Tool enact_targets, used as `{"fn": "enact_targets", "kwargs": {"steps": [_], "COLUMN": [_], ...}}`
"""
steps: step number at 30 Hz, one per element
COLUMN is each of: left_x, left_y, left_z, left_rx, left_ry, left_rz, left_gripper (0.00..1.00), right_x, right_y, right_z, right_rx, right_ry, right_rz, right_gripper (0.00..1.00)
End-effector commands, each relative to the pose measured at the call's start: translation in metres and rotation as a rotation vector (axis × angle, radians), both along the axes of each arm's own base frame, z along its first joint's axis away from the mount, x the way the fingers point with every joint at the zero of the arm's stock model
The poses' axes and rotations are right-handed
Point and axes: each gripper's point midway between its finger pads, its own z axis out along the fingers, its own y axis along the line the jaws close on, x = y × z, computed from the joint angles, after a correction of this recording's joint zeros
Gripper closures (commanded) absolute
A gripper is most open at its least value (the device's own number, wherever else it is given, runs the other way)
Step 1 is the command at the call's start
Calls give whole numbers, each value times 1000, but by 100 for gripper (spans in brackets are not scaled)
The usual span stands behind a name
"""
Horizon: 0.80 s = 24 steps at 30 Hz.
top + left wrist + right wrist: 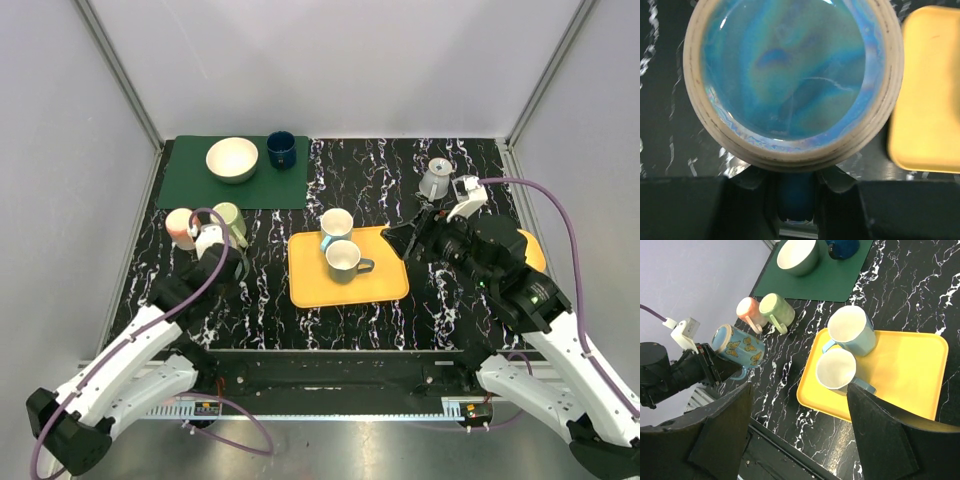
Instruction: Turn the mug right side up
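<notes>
A blue mug with butterflies (pixel 737 351) is tipped on its side above the table's left side. My left gripper (pixel 796 177) is shut on its blue handle (pixel 797 197). The left wrist view is filled by one round end of the mug (pixel 790 70), iridescent blue inside a cream ring. In the top view my left gripper (pixel 225 262) covers the mug. My right gripper (pixel 800 435) is open and empty, held above the table to the right of the yellow tray (pixel 385 285), where it also shows from above (pixel 400 240).
Two upright mugs (pixel 336 226) (pixel 345 262) stand on the tray. A pink mug (pixel 181 226) and a green mug (pixel 230 220) stand beside my left gripper. A bowl (pixel 232 159) and a dark blue mug (pixel 281 150) sit on a green mat (pixel 190 185). A grey mug (pixel 437 180) stands back right.
</notes>
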Motion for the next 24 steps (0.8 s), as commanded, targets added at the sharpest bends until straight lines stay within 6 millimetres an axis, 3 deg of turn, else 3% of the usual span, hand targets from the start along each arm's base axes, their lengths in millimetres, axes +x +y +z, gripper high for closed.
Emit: {"fn": "enact_targets", "kwargs": {"steps": [1,4,10,20,21,22,24], "left_x": [15,17,29,50,50,50,48], "left_y": [23,24,32,29,30,31,31], "left_z": [1,-26,-58,-77,-82,-83,-87], "left_rx": [13,-23,-76,-74,-61,-53,-47], "left_ry": [-68,1,66,106,122,128,150], "left_rz": [166,193,273,301,307,311,312], "left_gripper": [100,100,100,100,97,83,66], "right_x": [6,8,9,11,12,12,12], "right_y": [1,2,4,6,7,7,7], "right_z": [3,-1,-5,-19,-20,-22,-26], "right_rx": [-7,-10,-5,-10,-12,-14,-21], "right_ry": [-49,-46,-47,-25,-22,-20,-12], "right_rz": [-6,-4,-2,-3,-2,-2,-3], "right_gripper": [19,20,20,20,19,20,20]}}
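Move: Bare table just in front of the green mug is where the left hand is taking the butterfly mug it already holds by the handle: about 8 cm ahead, 4 cm left and 10 cm below that hand. The green mug stands roughly 9 cm beyond that spot and 3 cm right of it, the pink mug 9 cm beyond and 9 cm left of it. For the empty right hand the spot is some 42 cm left, 8 cm ahead and 28 cm down. Lowering the butterfly mug by its handle, the left hand sinks about 10 cm while swinging some 4 cm left, then eases forward about 4 cm at the end, towards the green mug. Its wrist turns counter-clockwise about 15 degrees and tips down about 10, the fingers still shut on the handle. The right hand, open and empty, sinks about 3 cm. ##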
